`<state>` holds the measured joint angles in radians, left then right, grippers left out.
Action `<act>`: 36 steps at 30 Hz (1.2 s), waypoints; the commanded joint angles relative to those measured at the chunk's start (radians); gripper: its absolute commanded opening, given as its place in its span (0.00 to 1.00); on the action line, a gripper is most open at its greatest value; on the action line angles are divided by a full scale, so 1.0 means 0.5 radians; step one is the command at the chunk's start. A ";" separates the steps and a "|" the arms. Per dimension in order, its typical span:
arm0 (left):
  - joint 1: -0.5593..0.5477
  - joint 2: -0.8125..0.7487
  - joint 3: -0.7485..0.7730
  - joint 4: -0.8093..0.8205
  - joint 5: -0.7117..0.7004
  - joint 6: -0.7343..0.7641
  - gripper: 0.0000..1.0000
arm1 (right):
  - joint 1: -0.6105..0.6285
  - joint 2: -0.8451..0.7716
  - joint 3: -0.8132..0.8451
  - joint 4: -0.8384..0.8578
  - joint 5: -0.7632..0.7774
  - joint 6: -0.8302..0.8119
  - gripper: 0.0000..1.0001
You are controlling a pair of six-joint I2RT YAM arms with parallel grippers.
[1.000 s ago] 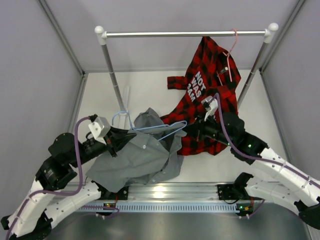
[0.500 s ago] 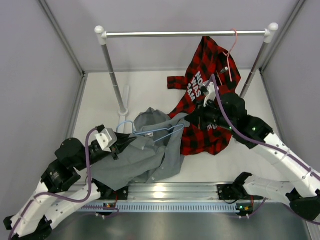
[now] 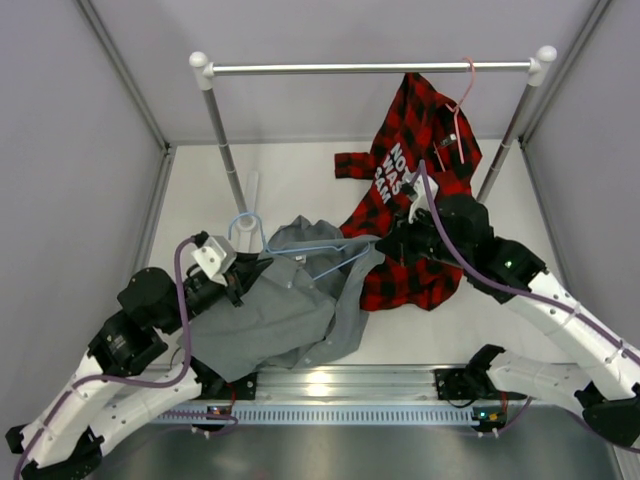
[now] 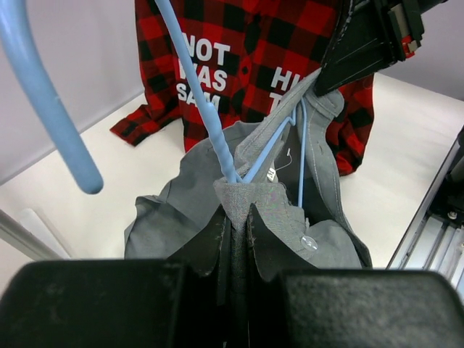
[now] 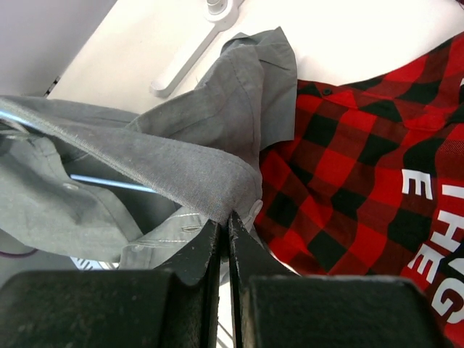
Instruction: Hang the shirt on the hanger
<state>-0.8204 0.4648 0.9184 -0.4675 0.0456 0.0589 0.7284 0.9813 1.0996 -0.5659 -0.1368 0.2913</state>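
The grey shirt (image 3: 290, 315) lies bunched on the table between my arms, its collar lifted and stretched. The light-blue hanger (image 3: 318, 250) sits inside the collar opening with its hook (image 3: 243, 224) sticking out on the left. My left gripper (image 3: 248, 272) is shut on the shirt's collar (image 4: 250, 199) right below the hanger's twisted neck (image 4: 217, 152). My right gripper (image 3: 384, 244) is shut on the opposite collar edge (image 5: 217, 192), beside a stretch of hanger wire (image 5: 109, 183). The lower wires are in view across the top of the grey shirt.
A red-and-black plaid shirt (image 3: 420, 160) hangs from a pink hanger (image 3: 466, 85) on the rack's rail (image 3: 370, 68) and trails onto the table behind my right gripper. The rack's left post (image 3: 225, 150) stands just behind the hook. A metal rail (image 3: 340, 385) runs along the near edge.
Both grippers have carried the collar and hanger a little toward the back. The right arm rose toward the plaid shirt, and the left gripper dipped slightly.
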 commanded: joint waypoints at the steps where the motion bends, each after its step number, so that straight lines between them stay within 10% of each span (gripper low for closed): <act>1: 0.006 0.024 0.087 0.153 -0.174 -0.014 0.00 | -0.039 -0.082 0.052 -0.022 0.041 -0.040 0.00; 10: 0.006 0.312 0.218 0.180 -0.305 -0.289 0.00 | 0.000 0.007 0.188 0.352 -0.585 0.270 0.00; 19: 0.015 0.736 0.583 0.267 -0.799 -0.419 0.00 | 0.387 0.289 0.340 0.767 -0.240 0.586 0.00; 36: 0.459 0.840 0.344 0.423 -0.150 -0.501 0.00 | 0.727 0.584 -0.389 1.694 -0.147 0.575 0.00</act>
<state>-0.6415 0.8944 1.0508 -0.3672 -0.0723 -0.1513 1.0241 1.2987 0.8955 0.0967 -0.1413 0.6418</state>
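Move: The right hand holds the grey shirt's edge beside the hanger's right end, which lies about 4 cm to its left, level fore and aft and some 2 cm lower. The shirt body's middle is roughly 23 cm left, 17 cm back and 15 cm down, the plaid shirt about 12 cm ahead, 10 cm right and 12 cm down. From the left hand, gripping the hanger's neck and collar, that right end lies some 24 cm right and 3 cm ahead. Right hand draws the grey edge 15 cm left over the hanger's end, up then down; left carries hanger forward 11 cm. ##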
